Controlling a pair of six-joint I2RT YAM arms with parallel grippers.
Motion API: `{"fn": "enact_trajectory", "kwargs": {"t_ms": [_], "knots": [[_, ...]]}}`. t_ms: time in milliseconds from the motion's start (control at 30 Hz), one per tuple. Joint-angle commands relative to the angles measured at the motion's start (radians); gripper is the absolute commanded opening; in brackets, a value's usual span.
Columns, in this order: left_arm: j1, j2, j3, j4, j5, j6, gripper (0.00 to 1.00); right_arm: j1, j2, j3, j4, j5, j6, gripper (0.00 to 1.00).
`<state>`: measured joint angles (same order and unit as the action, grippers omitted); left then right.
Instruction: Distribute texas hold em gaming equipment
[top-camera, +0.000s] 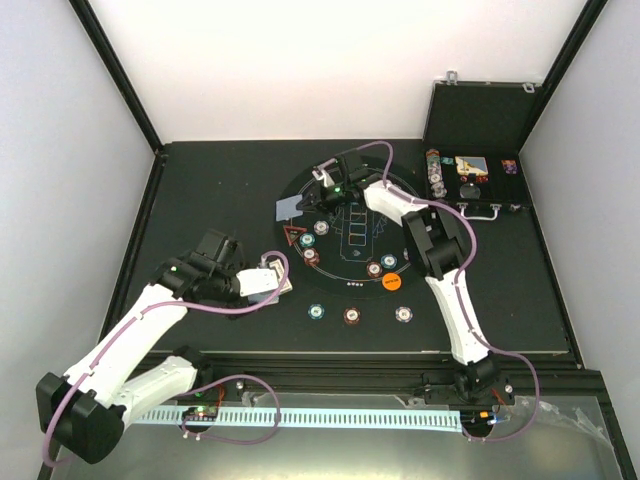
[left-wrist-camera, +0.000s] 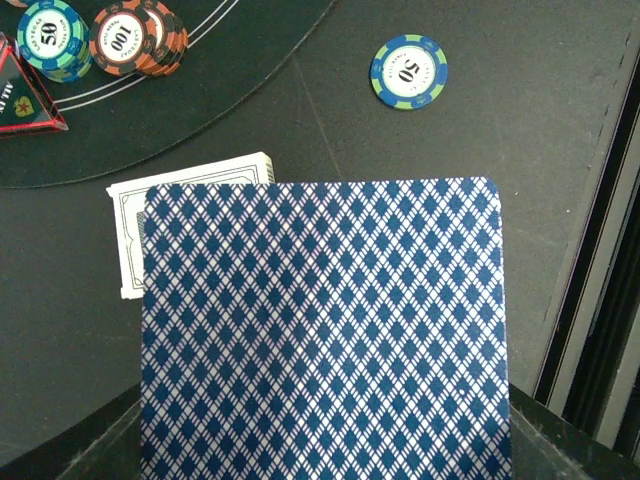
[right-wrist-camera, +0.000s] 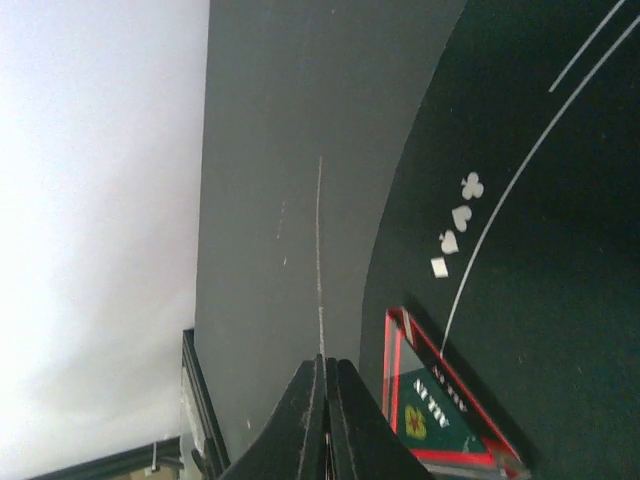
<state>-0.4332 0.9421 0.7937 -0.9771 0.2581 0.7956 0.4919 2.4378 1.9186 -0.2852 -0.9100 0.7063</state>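
Note:
My left gripper (top-camera: 266, 281) holds a blue-patterned playing card (left-wrist-camera: 325, 330) flat just above the deck (left-wrist-camera: 190, 190), left of the round black mat (top-camera: 350, 205); the card hides its fingers in the left wrist view. My right gripper (right-wrist-camera: 326, 365) is shut on another card, seen edge-on (right-wrist-camera: 320, 260), at the mat's far left edge, where the top view shows this card (top-camera: 290, 210). A red triangle (right-wrist-camera: 440, 410) lies just beside it. Several chips lie on and near the mat, such as a 50 chip (left-wrist-camera: 408, 72) and a stack (left-wrist-camera: 135, 38). An orange button (top-camera: 390, 282) lies on the mat.
An open black case (top-camera: 470, 125) with more chips and pieces stands at the back right. Three chips (top-camera: 352, 316) lie in a row in front of the mat. The table's front rail (top-camera: 350, 355) runs near the arm bases.

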Motion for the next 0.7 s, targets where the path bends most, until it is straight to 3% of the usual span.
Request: {"fn": "enact_trajectory", "kwargs": {"t_ms": [0,167,333,500,667], "knots": [[0.005,-0.004,0.038,-0.029,0.031,-0.036,0.07,0.032,0.056,0.117,-0.054,0.045,0.043,0.05],[0.005,-0.001,0.049,-0.038,0.051,-0.039,0.08,0.041,0.096,0.215,-0.158,0.110,0.002,0.17],[0.005,0.007,0.053,-0.041,0.048,-0.030,0.08,0.040,0.030,0.219,-0.257,0.203,-0.078,0.29],[0.005,0.011,0.055,-0.037,0.044,-0.026,0.08,0.040,-0.114,0.118,-0.259,0.253,-0.112,0.41],[0.005,0.012,0.060,-0.040,0.048,-0.025,0.07,0.053,-0.325,-0.147,-0.100,0.240,-0.073,0.60]]}}
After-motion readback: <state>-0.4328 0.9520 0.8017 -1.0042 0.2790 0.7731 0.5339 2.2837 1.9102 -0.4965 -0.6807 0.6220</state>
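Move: The card, gripped by one end in the right fingers, is bound for the mat's left rim, its spot about 7 cm to this hand's left, 4 cm back and 4 cm below. The red triangle stands some 3 cm left and 10 cm back; the teal chips are 1 cm right and 12 cm back, the white chip 5 cm right and 8 cm back. From the left hand, that spot lies about 25 cm ahead, 4 cm right and 9 cm below. The right fingers let go of the card, opening from shut to about half wide while the hand first slips some 2.5 cm further left and slightly down towards the rim, then backs off to the right and lifts about 4 cm from its lowest point. The fingers tip some 10 degrees further down. The left hand holds the deck almost still. ##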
